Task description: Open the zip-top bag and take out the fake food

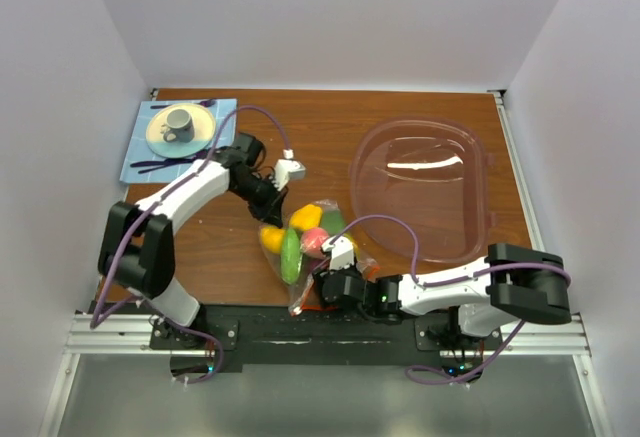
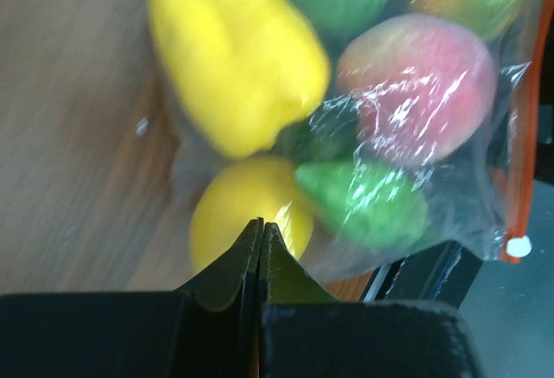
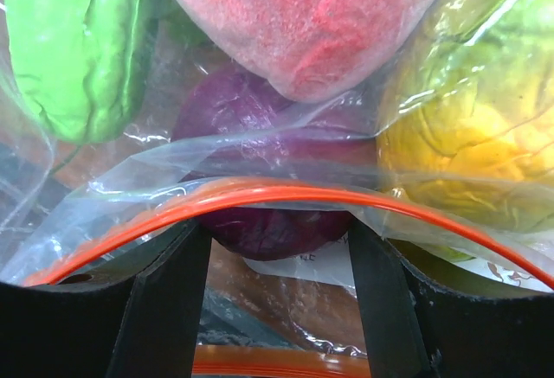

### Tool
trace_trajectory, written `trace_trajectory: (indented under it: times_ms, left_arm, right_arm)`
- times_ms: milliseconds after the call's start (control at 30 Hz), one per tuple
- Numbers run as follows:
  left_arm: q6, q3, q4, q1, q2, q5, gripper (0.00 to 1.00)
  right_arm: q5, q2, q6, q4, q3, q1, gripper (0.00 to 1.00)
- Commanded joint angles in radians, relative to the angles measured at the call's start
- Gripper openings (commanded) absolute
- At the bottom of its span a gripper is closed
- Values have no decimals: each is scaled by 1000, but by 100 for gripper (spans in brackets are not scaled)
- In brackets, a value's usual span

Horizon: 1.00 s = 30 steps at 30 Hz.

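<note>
The zip-top bag lies near the table's front middle, full of fake food. My left gripper is at the bag's far end. In the left wrist view its jaws are pressed together at the clear film, with a yellow piece, a pink one and a green one beyond, and the white slider on the orange strip. My right gripper is closed on a piece at the zip end. In the right wrist view the orange zip strip arches over its spread fingers, with a purple piece between them.
A large pink-tinted clear tub lies at the right of the table. A blue mat with a plate and grey cup sits at the back left. The black rail runs just in front of the bag.
</note>
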<state>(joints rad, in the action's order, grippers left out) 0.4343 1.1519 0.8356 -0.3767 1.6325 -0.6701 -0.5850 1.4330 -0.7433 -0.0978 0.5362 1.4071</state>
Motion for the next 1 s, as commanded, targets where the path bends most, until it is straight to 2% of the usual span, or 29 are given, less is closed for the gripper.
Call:
trace_trajectory:
  times_ms: [0, 133, 233, 333, 433, 600, 800, 967]
  left_arm:
    - [73, -21, 63, 155, -120, 88, 0]
    - [164, -43, 98, 300, -143, 150, 0]
    - [179, -58, 117, 357, -137, 119, 2]
    - [193, -46, 163, 345, -103, 9, 42]
    - [175, -27, 158, 299, -74, -63, 61]
    - [118, -47, 54, 211, -27, -54, 65]
    - [46, -34, -65, 206, 32, -85, 65]
    - [9, -29, -104, 177, 70, -121, 65]
  right_arm:
    - [-7, -28, 13, 52, 15, 1, 50]
    - [-3, -103, 33, 82, 16, 1, 49]
    - [2, -137, 44, 95, 7, 1, 49]
    - [11, -102, 30, 89, -1, 1, 48]
    - [40, -37, 3, 78, -2, 1, 47]
    - [59, -8, -24, 41, -22, 6, 46]
    - [68, -6, -28, 35, -36, 12, 46]
    - [80, 9, -34, 36, -35, 13, 45]
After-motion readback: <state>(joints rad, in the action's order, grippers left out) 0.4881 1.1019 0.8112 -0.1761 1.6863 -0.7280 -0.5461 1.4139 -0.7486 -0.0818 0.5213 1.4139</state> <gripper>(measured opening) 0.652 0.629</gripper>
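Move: The closed left fingertips hover above the lemon's corner of the bag: the lemon is some 6 cm below them, 3 back and 1 left. From this hand the yellow pepper is about 2 cm ahead and 6 right, the peach 4 back and 9 right. The right hand already has the purple vegetable between its fingers, its middle about 2 cm ahead and 1 left, with the peach some 8 ahead and 2 left, the cucumber 5 ahead and 7 left. The right fingers keep hold of the purple vegetable at the bag's orange-edged mouth, bobbing it up about 2.5 cm and down again. The left hand sweeps about 12 cm out to its left with fingers shut, arcing slightly forward and up, then opens wide and swings back right over half that way while sinking, ending beside the lemon's corner; contact there can't be seen. ##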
